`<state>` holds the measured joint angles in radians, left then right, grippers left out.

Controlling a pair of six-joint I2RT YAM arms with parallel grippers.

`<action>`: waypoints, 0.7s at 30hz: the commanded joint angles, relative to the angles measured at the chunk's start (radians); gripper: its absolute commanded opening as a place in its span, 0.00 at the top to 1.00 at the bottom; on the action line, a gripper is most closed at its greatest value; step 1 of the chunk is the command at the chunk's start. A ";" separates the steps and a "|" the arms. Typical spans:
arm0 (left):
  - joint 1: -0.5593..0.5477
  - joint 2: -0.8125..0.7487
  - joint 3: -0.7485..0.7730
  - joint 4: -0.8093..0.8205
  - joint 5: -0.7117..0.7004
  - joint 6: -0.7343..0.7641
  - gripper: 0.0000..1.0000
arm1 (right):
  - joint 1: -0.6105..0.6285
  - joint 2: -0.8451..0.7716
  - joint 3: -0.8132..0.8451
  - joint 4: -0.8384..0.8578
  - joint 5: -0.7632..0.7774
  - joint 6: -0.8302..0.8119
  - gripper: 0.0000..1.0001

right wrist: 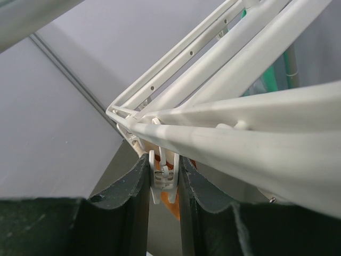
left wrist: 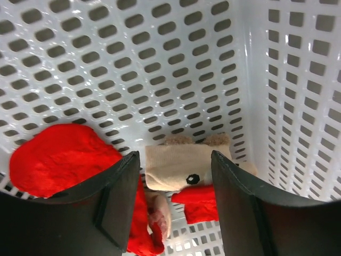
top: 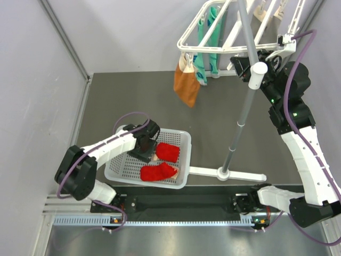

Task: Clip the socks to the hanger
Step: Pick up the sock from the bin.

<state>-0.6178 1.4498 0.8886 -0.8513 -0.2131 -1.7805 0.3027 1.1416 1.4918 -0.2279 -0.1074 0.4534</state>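
Note:
Two red socks (top: 167, 151) (top: 157, 172) lie in the white basket (top: 184, 140). My left gripper (top: 145, 152) reaches down into the basket. In the left wrist view it (left wrist: 176, 178) stands open, straddling the tan cuff (left wrist: 181, 162) of one red sock; another red sock (left wrist: 58, 160) lies to the left. The white hanger (top: 213, 48) stands on a grey pole (top: 242, 114), with mint-green socks (top: 203, 29) hanging from it. My right gripper (top: 246, 68) is up at the frame. In the right wrist view it (right wrist: 163, 170) is shut on a dangling white clip (right wrist: 162, 182) under the hanger's bars (right wrist: 240, 138).
An orange-brown sock (top: 186, 85) hangs from the hanger's left corner. The pole's white foot (top: 234, 174) lies on the dark table just right of the basket. Grey walls enclose the table at the back and left.

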 commanded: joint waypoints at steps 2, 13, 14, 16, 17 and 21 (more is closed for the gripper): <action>0.004 0.009 -0.001 0.058 0.040 -0.007 0.41 | 0.003 0.004 -0.019 -0.096 -0.068 -0.015 1.00; 0.004 0.026 -0.050 0.136 0.109 -0.028 0.37 | 0.004 0.006 -0.028 -0.088 -0.075 -0.010 1.00; 0.004 0.030 -0.051 0.143 0.113 -0.028 0.37 | 0.004 0.004 -0.028 -0.088 -0.077 -0.010 1.00; 0.004 0.049 -0.060 0.165 0.121 -0.028 0.41 | 0.003 0.006 -0.028 -0.091 -0.074 -0.012 1.00; 0.004 0.052 -0.063 0.176 0.126 -0.027 0.44 | 0.003 0.006 -0.025 -0.091 -0.072 -0.010 1.00; 0.004 0.052 -0.092 0.230 0.103 -0.003 0.78 | 0.003 0.003 -0.024 -0.096 -0.069 -0.016 1.00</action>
<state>-0.6159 1.4990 0.8211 -0.6807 -0.1036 -1.7882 0.3027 1.1416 1.4914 -0.2279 -0.1078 0.4530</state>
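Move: The farther red sock, with its beige cuff turned towards the left hand, has its middle about 8 cm to the right, 2 cm ahead and 3 cm below that hand, which hangs open inside the bin. The other red sock lies some 7 cm back and 5 cm to the right, just as low; the bin's far wall stands roughly 11 cm straight ahead. From the right hand, up at the hanger, the sock is about 31 cm left, 10 cm back and 47 cm down. The beige cuff of the farther red sock is taken by its near edge: the left hand, fingers still pointing down, eases about 2.5 cm to the right towards it at a level height, then also sinks some 2 cm to the bin floor, tilting slightly. Only at the end do the fingers close from a wide gap, pinching the cuff edge between their tips. ##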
